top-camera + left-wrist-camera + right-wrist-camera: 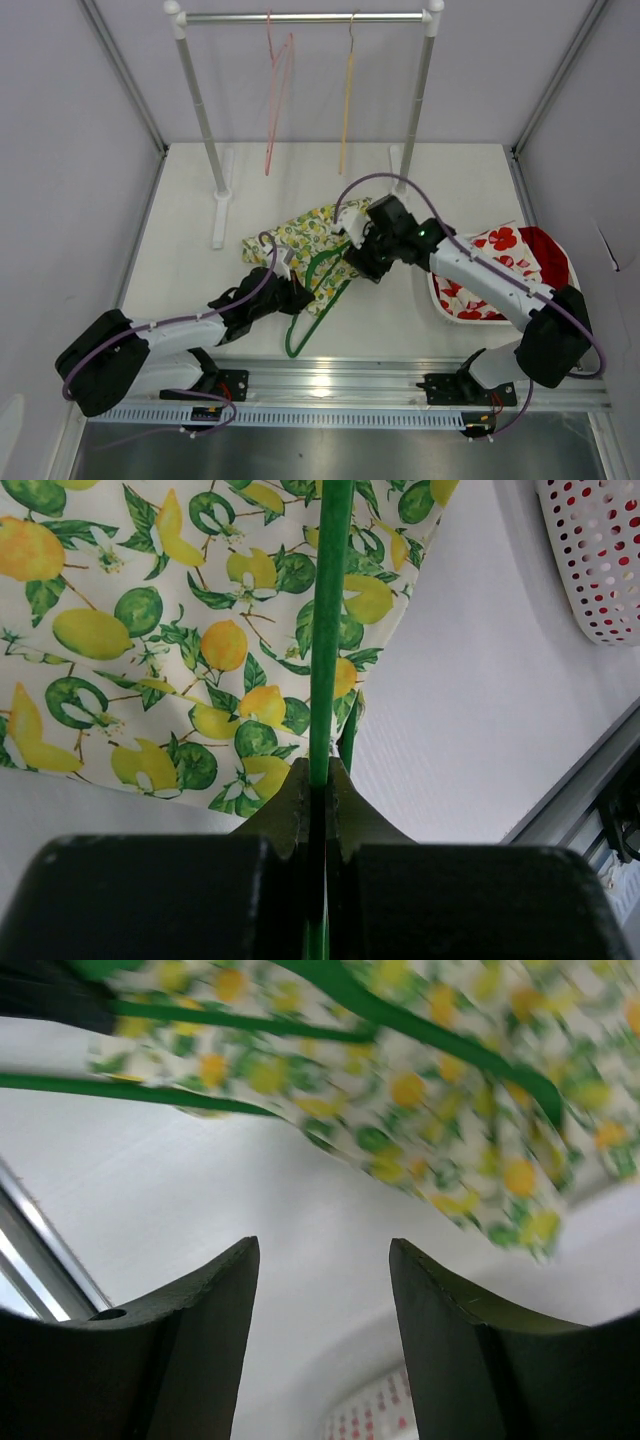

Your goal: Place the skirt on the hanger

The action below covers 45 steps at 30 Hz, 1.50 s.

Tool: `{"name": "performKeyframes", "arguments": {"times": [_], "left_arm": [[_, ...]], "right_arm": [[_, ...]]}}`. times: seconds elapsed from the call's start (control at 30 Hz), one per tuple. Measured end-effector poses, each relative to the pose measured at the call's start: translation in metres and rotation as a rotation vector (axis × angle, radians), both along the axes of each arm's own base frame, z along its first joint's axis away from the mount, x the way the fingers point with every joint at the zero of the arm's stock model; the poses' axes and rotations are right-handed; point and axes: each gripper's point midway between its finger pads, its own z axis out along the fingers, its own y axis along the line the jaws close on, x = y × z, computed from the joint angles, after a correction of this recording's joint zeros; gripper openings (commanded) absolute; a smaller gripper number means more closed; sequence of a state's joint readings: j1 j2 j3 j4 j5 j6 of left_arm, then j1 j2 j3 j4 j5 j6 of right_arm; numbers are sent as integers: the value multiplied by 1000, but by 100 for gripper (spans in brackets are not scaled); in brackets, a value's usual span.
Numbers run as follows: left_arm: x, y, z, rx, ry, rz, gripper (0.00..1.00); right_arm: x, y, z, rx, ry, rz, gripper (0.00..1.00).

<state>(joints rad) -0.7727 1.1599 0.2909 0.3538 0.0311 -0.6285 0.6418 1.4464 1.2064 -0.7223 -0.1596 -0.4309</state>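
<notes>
The lemon-print skirt point(303, 233) lies flat on the white table, and the green hanger point(318, 300) lies partly over its near edge. My left gripper point(297, 297) is shut on the hanger's green bar point(330, 630), which runs straight out from the jaws across the skirt point(150, 630). My right gripper point(358, 262) hovers just right of the skirt, open with nothing between its fingers point(215, 1300). In the right wrist view the skirt point(450, 1090) and the hanger point(400, 1020) lie beyond the fingertips, blurred.
A metal clothes rack point(300, 17) stands at the back with a pink hanger point(278, 90) and a yellow hanger point(346, 100) on it. A white perforated basket point(470, 305) holding red-and-white cloth sits at the right. A metal rail point(350, 375) runs along the near edge.
</notes>
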Motion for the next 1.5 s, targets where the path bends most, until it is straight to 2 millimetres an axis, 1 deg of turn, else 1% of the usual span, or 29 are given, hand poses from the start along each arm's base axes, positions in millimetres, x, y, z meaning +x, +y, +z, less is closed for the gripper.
{"name": "performKeyframes", "arguments": {"times": [0.07,0.13,0.2,0.3,0.43,0.5,0.53,0.63,0.83,1.1,1.17,1.2,1.3,1.4,1.5], "left_arm": [[0,-1,0,-2,1,-3,0],[0,-2,0,-4,0,-5,0],[1,-2,0,-5,2,-7,0],[1,-4,0,-6,8,-13,0],[1,-4,-1,-9,11,-18,0],[1,-4,-1,-10,12,-19,0],[1,-4,-1,-10,13,-19,0],[1,-4,-1,-10,14,-18,0],[2,-6,3,-14,17,-24,0],[1,-6,1,-10,24,-28,0],[1,-6,1,-7,27,-28,0],[2,-6,0,-5,29,-28,0],[4,-6,-2,0,36,-23,0],[6,-6,-3,-3,39,-21,0],[7,-6,-5,-5,41,-19,0]], "right_arm": [[-24,30,-5,26,-24,125,61],[-44,45,-22,22,-21,211,60],[-54,47,-41,1,-9,248,60],[-59,39,-67,-27,-10,265,58],[-52,37,-84,-31,-71,270,56],[-47,38,-88,-24,-104,270,55],[-44,39,-89,-19,-124,266,50],[-34,44,-87,0,-190,255,41],[-17,54,-84,40,-307,236,40],[-6,63,-96,41,-341,232,41],[-4,66,-96,44,-352,231,36],[-3,67,-95,49,-359,230,28],[-1,68,-95,53,-381,225,12],[1,66,-96,50,-391,218,6],[2,63,-96,47,-386,211,4]]}}
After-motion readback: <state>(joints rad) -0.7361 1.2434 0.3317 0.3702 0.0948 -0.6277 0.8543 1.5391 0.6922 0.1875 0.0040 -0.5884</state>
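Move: With the right hand, go for the skirt's near edge by the hanger's lower bar: about 6 cm to its left, level fore and aft, some 10 cm below. The left fingers on the hanger are about 16 cm left and 4 cm back of the right hand, the hanger's far end roughly 11 cm ahead and 6 cm right, its near corner about 16 cm back and 20 cm left. From the left hand that edge is some 4 cm ahead and 10 cm right. Swing the open right gripper back and to the left while dropping it to the skirt's near edge, then slide forward again about 6 cm, ending some 6 cm left and 9 cm lower. Tip the fingers roughly 20 degrees flatter, pointing more ahead, and close them to pinch the edge beside the hanger's lower bar. Keep the left gripper shut on the hanger, nearly still. ##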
